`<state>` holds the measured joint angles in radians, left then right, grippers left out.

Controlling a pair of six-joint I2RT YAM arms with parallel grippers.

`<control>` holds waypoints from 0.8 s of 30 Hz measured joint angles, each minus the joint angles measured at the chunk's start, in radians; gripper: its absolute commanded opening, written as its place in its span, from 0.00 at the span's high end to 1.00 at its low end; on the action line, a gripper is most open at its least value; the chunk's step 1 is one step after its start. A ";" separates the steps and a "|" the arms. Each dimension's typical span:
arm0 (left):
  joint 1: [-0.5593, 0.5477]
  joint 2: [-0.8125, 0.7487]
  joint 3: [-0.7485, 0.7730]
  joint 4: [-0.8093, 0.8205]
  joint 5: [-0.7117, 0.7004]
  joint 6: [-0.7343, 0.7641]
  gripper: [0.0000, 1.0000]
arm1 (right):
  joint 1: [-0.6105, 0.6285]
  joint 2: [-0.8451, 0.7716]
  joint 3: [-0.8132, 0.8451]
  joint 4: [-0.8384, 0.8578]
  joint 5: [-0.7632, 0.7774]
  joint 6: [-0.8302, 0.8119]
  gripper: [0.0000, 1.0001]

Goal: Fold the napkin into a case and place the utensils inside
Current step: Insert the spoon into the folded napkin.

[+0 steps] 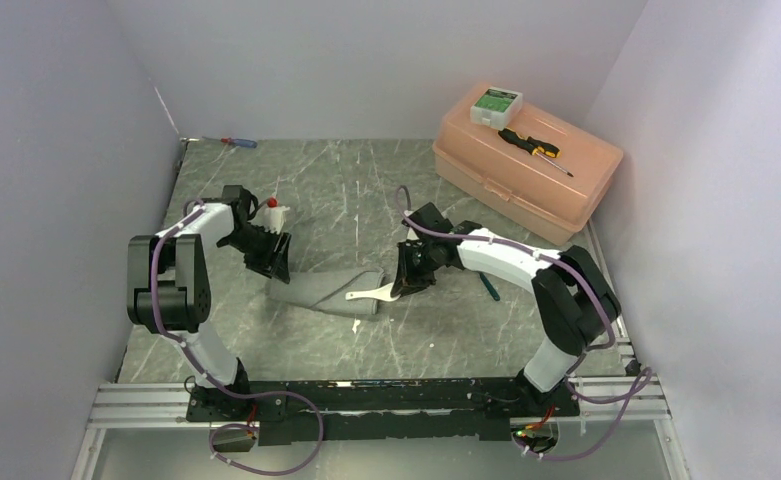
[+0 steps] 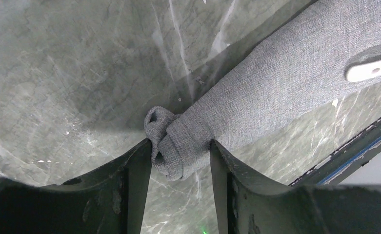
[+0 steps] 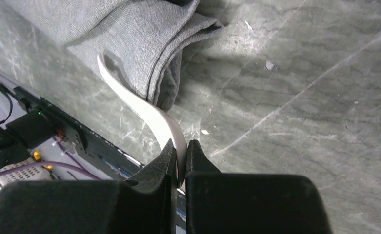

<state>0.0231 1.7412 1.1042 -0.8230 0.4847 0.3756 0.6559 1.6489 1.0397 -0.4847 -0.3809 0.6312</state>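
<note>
The grey napkin (image 1: 324, 289) lies rolled into a long bundle in the middle of the table. My left gripper (image 1: 271, 262) is at its left end. In the left wrist view the left gripper (image 2: 180, 146) has both fingers pressed against the sides of the napkin's (image 2: 276, 83) bunched end. My right gripper (image 1: 406, 275) is shut on the bowl of the white spoon (image 1: 369, 294), one of the utensils. The spoon's other end rests at the napkin's right end. In the right wrist view the spoon (image 3: 144, 109) curves from the right gripper (image 3: 181, 151) up to the napkin's (image 3: 130, 39) folded edge.
A peach plastic box (image 1: 486, 170) stands at the back right, with a black-and-yellow screwdriver (image 1: 536, 148) and a small white-and-green box (image 1: 496, 105) on its lid. A red-and-blue screwdriver (image 1: 238, 142) lies at the back left. The metal rail (image 1: 366, 400) runs along the near edge.
</note>
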 measured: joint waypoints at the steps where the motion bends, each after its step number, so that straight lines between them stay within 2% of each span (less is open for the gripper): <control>1: 0.000 0.000 -0.004 0.002 0.001 0.000 0.51 | 0.005 0.010 0.006 -0.001 0.014 0.008 1.00; 7: 0.000 0.002 -0.013 0.012 0.015 0.001 0.59 | 0.026 0.079 0.026 0.007 0.047 0.051 1.00; 14: 0.002 0.018 -0.032 0.035 0.023 0.005 0.70 | 0.027 0.085 0.031 0.027 0.063 0.115 1.00; 24: 0.013 0.039 -0.032 0.036 0.061 0.008 0.73 | 0.069 0.116 0.111 0.031 0.125 0.187 1.00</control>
<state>0.0364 1.7805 1.0718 -0.7868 0.5453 0.3836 0.7246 1.7645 1.1507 -0.4534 -0.2558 0.8185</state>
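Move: I already grip the white spoon by its bowl in my right hand, handle pointing left. The pocket mouth under the napkin's diagonal flap lies about 14 cm to the left, 1 cm ahead and 4 cm below; the napkin's right end is 4 cm left, level fore and aft, about as low. The napkin's bunched left end sits right between my open left fingers, about 1 cm below; the pocket mouth is 11 cm right of that hand and 2 cm back. I first dip the spoon some 2 cm with my right hand, then push it left and forward with a slight rise, about 4 cm in all, turning some 10 degrees clockwise so the handle tip slides under the diagonal flap. Meanwhile I sink my left hand about 1.5 cm and close its fingers to pinch the napkin's left end. ##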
